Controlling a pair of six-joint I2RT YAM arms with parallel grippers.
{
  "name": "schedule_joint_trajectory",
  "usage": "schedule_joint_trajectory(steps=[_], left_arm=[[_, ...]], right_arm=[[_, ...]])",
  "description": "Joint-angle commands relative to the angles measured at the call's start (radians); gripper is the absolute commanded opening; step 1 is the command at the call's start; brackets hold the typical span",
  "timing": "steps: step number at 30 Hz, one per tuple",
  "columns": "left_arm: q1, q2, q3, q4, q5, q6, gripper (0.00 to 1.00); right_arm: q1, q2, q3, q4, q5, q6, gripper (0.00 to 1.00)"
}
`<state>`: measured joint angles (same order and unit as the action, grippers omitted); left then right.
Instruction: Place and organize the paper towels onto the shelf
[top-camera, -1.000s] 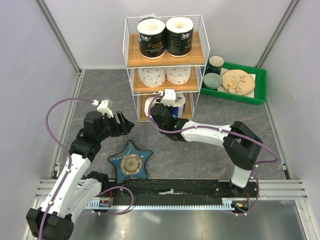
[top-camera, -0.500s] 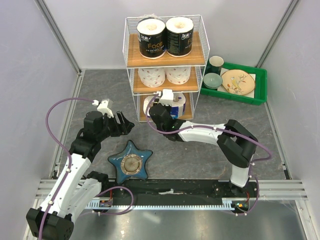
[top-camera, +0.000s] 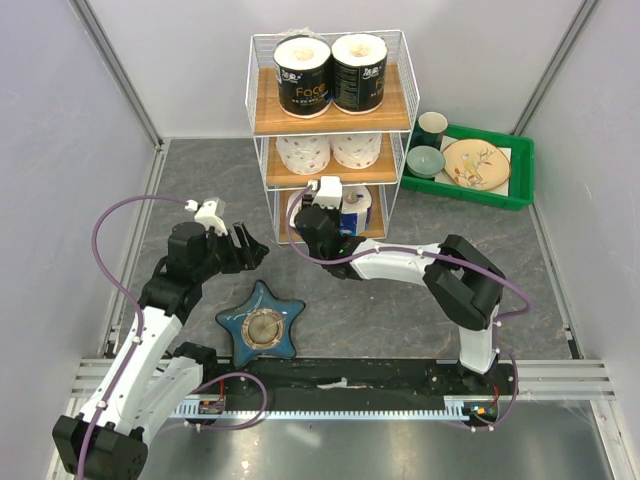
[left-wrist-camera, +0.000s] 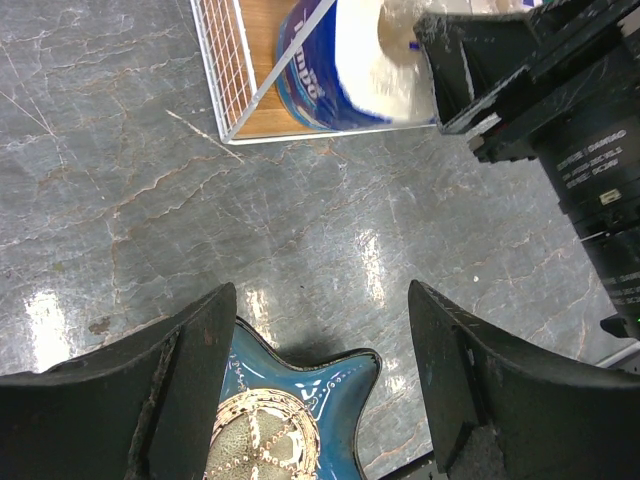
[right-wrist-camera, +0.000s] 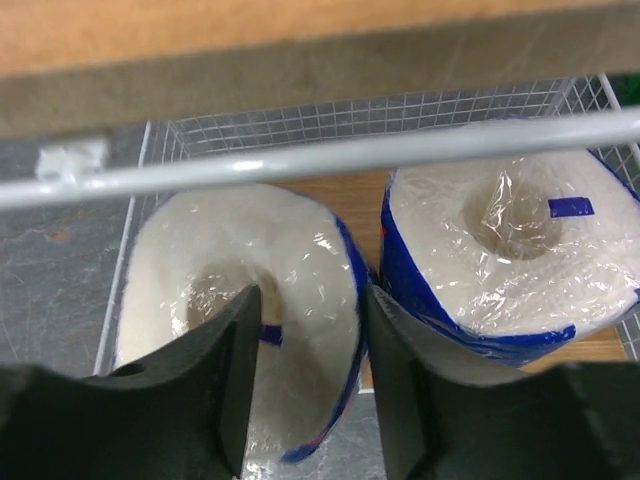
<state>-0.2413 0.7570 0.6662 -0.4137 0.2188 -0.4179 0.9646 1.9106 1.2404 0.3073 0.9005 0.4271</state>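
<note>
The shelf (top-camera: 394, 110) holds two black-wrapped paper towels (top-camera: 302, 75) on its top tier and two white ones (top-camera: 303, 153) on the middle tier. On the bottom tier, two blue-white rolls stand side by side: the left one (right-wrist-camera: 190, 250) and the right one (right-wrist-camera: 500, 240). My right gripper (right-wrist-camera: 308, 300) reaches into that tier (top-camera: 318, 207). One finger sits in the left roll's core and the other between the rolls, and the jaws stand slightly apart around its wall. My left gripper (left-wrist-camera: 320, 290) hangs open and empty over the floor (top-camera: 245, 250).
A blue star-shaped dish (top-camera: 262, 328) lies below the left gripper, in front of the shelf. A green tray (top-camera: 520, 160) with cups and a plate sits right of the shelf. The right arm (top-camera: 400, 265) stretches across the floor.
The right arm has pushed the blue-white roll deeper into the bottom tier, beside the other one, and its jaws have eased apart. The left arm has not moved.
</note>
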Motion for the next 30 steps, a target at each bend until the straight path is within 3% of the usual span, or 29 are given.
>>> schedule_joint_trajectory(steps=[1,2,10,18,26,30], left_arm=[[0.007,0.001,0.012,0.024,0.019,-0.019,0.76],[0.007,0.001,0.012,0.024,0.019,-0.018,0.76],[0.007,-0.002,0.01,0.023,0.014,-0.018,0.76],[0.008,-0.002,0.012,0.023,0.014,-0.016,0.77],[0.007,0.001,0.018,0.029,0.007,-0.012,0.76],[0.007,0.004,0.024,0.036,-0.006,-0.03,0.76]], right_arm=[[-0.006,-0.008,0.053,0.061,0.038,-0.016,0.59],[-0.004,-0.013,0.051,0.058,0.038,-0.017,0.64],[-0.004,-0.119,-0.004,0.041,0.017,-0.008,0.75],[0.014,-0.346,-0.197,0.004,-0.069,0.027,0.8],[0.017,-0.614,-0.399,-0.191,-0.025,0.14,0.85],[0.016,-0.666,-0.478,-0.223,-0.034,0.157,0.85]])
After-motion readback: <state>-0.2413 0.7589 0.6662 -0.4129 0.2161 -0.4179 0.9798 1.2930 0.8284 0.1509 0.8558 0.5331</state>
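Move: The left-hand blue paper towel roll, its top leaning out of the bottom shelf, is at the right hand's fingers: its middle lies about 3 cm ahead, 3 cm left and 4 cm below. The right-hand blue roll is some 3 cm ahead, 8 cm right and 4 cm down; the middle shelf board hangs roughly 11 cm above, centred about 4 cm ahead and 3 cm right. From the left hand, the left-hand roll lies some 16 cm ahead, 13 cm right and 7 cm down. With one right finger in the core of the left-hand roll and the other at its right side, the right hand stays almost in place at first, creeping up about 1 cm while its fingers open from half to nearly wide and let the roll go. It then draws out of the shelf along an arc, back and to its right by about 9 cm each way, rising some 7 cm before it sinks slightly, and its left side rolls up about 10 degrees as it passes clear of the two rolls. ##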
